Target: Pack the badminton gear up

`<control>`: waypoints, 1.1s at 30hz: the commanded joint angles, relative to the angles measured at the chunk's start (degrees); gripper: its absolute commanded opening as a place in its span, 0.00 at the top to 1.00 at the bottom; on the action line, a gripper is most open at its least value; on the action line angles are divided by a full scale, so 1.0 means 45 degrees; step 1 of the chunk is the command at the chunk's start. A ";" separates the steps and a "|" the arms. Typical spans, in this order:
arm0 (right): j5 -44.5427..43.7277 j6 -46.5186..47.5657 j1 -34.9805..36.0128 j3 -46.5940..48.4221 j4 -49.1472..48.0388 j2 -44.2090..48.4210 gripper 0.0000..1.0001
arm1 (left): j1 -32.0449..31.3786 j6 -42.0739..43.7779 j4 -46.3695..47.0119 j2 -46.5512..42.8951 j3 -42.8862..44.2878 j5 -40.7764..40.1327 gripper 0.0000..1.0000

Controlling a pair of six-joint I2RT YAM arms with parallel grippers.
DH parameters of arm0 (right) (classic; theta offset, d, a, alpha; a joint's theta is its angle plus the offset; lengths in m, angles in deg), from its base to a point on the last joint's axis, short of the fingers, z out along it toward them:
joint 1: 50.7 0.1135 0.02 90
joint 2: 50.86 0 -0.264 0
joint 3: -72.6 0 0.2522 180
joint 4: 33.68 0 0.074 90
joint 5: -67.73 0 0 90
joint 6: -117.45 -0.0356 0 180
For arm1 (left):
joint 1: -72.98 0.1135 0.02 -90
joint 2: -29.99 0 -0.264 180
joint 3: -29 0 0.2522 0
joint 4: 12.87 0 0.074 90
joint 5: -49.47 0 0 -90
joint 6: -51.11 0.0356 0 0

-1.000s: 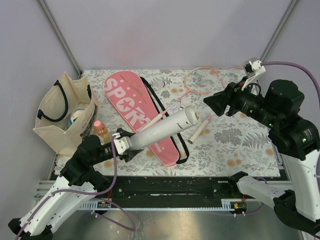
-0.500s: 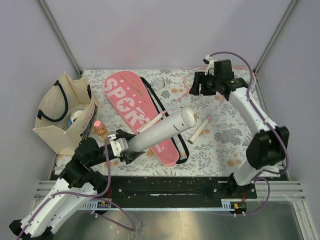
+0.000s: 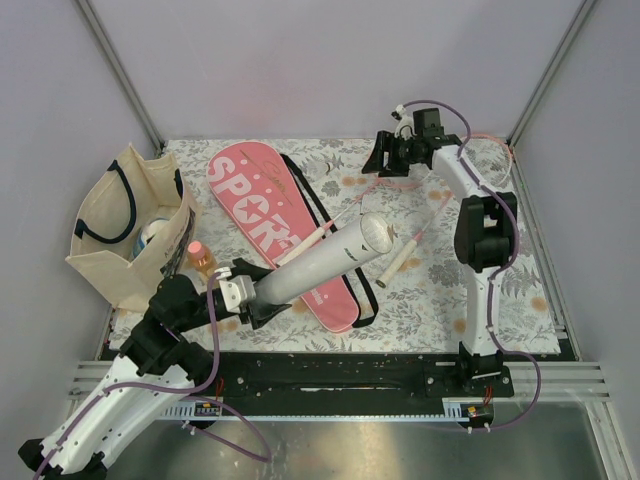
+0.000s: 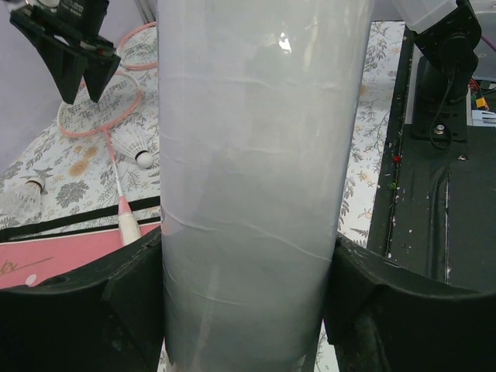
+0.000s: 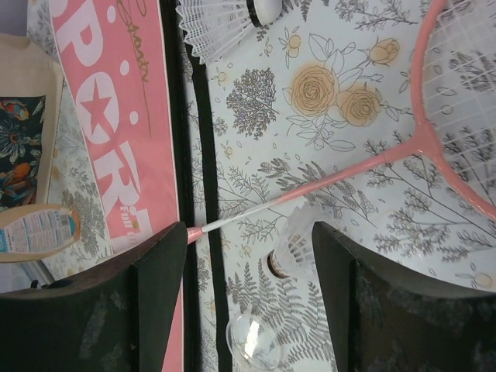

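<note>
My left gripper [image 3: 250, 290] is shut on the near end of the long white tube [image 3: 325, 258], which slants up over the pink "SPORT" cover [image 3: 262, 215]. In the left wrist view the tube [image 4: 260, 139] fills the gap between both fingers. Two pink rackets [image 3: 405, 165] lie at the back right, one white handle [image 3: 400, 258] beside the tube's far end. My right gripper [image 3: 382, 162] hovers open above them. Below its spread fingers [image 5: 159, 294] lie a white shuttlecock [image 5: 298, 249], a clear cap [image 5: 254, 341] and a racket shaft [image 5: 349, 174].
A beige tote bag [image 3: 130, 225] stands at the left with an orange bottle [image 3: 203, 260] beside it. The cover's black strap [image 5: 194, 155] runs along its edge. Another shuttlecock [image 5: 225, 19] lies near the strap. Both shuttlecocks [image 4: 136, 143] rest on the floral cloth.
The right arm has swung from the right side out to the back over the rackets, and its jaws have spread wider. The left gripper and tube have stayed put.
</note>
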 commanded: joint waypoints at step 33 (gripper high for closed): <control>0.1640 0.0868 -0.0069 -0.2099 0.0605 0.1597 1.00 | -0.0027 0.0063 0.1333 0.0499 0.0008 0.0309 0.49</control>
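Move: The right hand, empty and open, is above the far part of the table. The shuttlecock it goes for lies about 11 cm below it, 5 cm back and 2 cm to its left. On the table too, the near racket's throat is some 4 cm ahead and 3 cm right, and a second shuttlecock roughly 8 cm ahead and 15 cm left. From the left hand, which holds the tube, the target shuttlecock is about 35 cm ahead, 23 cm right and 21 cm lower. Down and then back, the right hand sinks about 9 cm onto the shuttlecock beside the racket shaft, easing off midway, and draws some 6 cm back towards its base while the fingers tip about 15 degrees further down. Low over the table they close from wide open to nearly shut, pinching the shuttlecock's skirt, and the hand starts to rise, by 1 to 2 cm. ##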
